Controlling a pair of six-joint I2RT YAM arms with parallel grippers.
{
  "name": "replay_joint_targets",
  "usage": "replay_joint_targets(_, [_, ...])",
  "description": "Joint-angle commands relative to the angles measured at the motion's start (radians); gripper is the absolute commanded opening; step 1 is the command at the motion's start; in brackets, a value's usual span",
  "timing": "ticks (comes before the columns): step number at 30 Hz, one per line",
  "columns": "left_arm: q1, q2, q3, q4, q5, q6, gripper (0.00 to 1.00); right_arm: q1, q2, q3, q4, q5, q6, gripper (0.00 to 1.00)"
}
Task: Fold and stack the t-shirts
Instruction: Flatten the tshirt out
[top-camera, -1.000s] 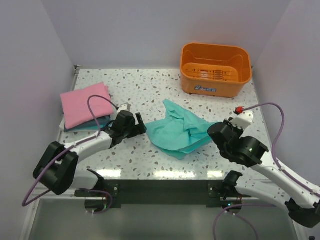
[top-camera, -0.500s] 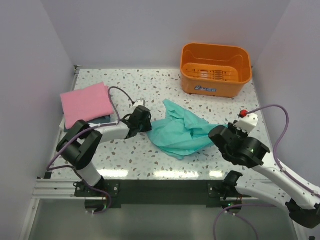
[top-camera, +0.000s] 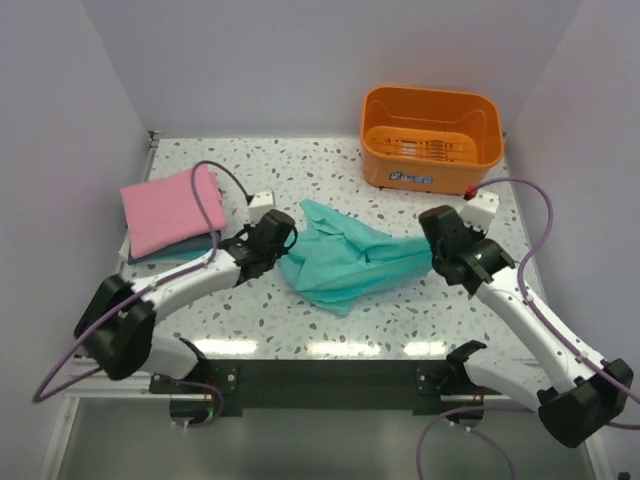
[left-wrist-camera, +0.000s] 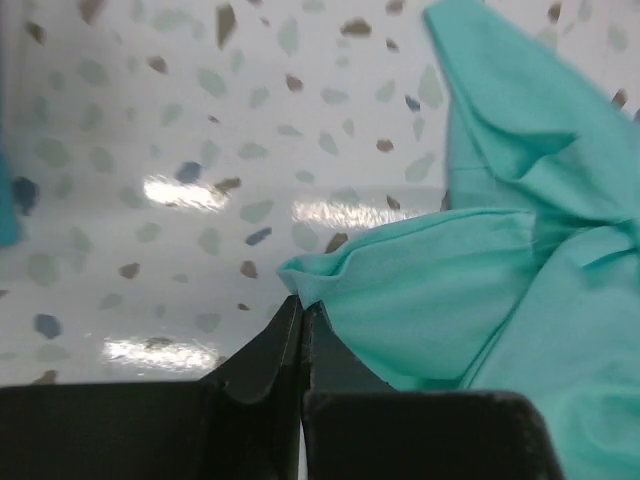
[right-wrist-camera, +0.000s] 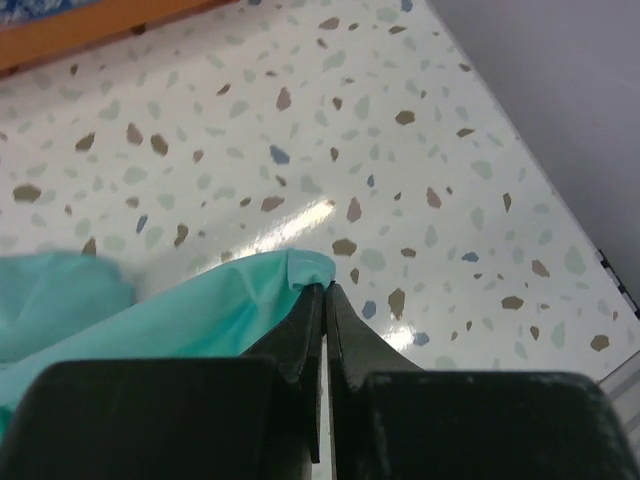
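A teal-green t-shirt (top-camera: 345, 258) lies crumpled in the middle of the table, stretched between both arms. My left gripper (top-camera: 284, 243) is shut on its left edge; in the left wrist view the cloth (left-wrist-camera: 470, 290) bunches right at the tips of that gripper (left-wrist-camera: 301, 303). My right gripper (top-camera: 432, 248) is shut on the shirt's right corner, and the right wrist view shows a fold of the cloth (right-wrist-camera: 200, 310) pinched between the tips of that gripper (right-wrist-camera: 324, 290). A folded pink t-shirt (top-camera: 170, 208) rests on a folded darker blue-teal one (top-camera: 185, 250) at the left.
An orange plastic basket (top-camera: 431, 137) stands at the back right. The walls of the enclosure close in the table on the left, back and right. The right arm's cable (top-camera: 535, 225) loops above the table's right edge.
My left gripper moved right to the teal-green shirt's edge and shut on it. The right arm swung toward the back and pulled its corner, drawing the cloth out.
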Motion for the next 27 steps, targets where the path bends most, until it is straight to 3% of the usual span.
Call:
replay_joint_targets(1, [0.042, -0.224, 0.027, -0.169, -0.276, -0.012, 0.00, -0.255, 0.038, 0.120, 0.199, -0.214, -0.233, 0.00])
replay_joint_targets(3, [0.070, -0.345, 0.038, -0.240, -0.297, -0.019, 0.00, -0.352, 0.060, 0.164, 0.204, -0.368, -0.254, 0.00])
replay_joint_targets(5, [0.104, -0.460, 0.059, -0.277, -0.340, 0.000, 0.00, -0.421, 0.058, 0.217, 0.214, -0.411, -0.286, 0.00])
replay_joint_targets(13, [0.151, -0.697, 0.308, -0.387, -0.524, 0.032, 0.00, -0.618, 0.058, 0.451, 0.145, -0.397, -0.349, 0.00])
replay_joint_targets(20, [0.151, -0.857, 0.478, -0.386, -0.536, 0.086, 0.00, -0.635, 0.023, 0.655, 0.060, -0.339, -0.398, 0.00])
replay_joint_targets(27, [0.151, -0.952, 0.512, -0.295, -0.380, 0.166, 0.00, -0.633, -0.081, 0.760, 0.023, -0.435, -0.420, 0.00])
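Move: The teal t-shirt is already pinched by a corner in each hand, its middle about 16 cm to the right of the left hand and 6 cm below it. From the right hand that middle lies some 21 cm left, 5 cm ahead and 17 cm lower. The pink stack lies roughly 29 cm left of the left hand and 13 cm ahead; the orange bin stands nearly 38 cm straight ahead of the right hand, about 12 cm lower. The t-shirt is hoisted and pulled out sideways by its two pinched corners, both grips staying shut. The left hand swings up some 40 cm, leftward and then also back, its fingers tilting well upward; the right hand rises about 25 cm while going right, first a little forward and later drawing back, with a milder upward tilt. ##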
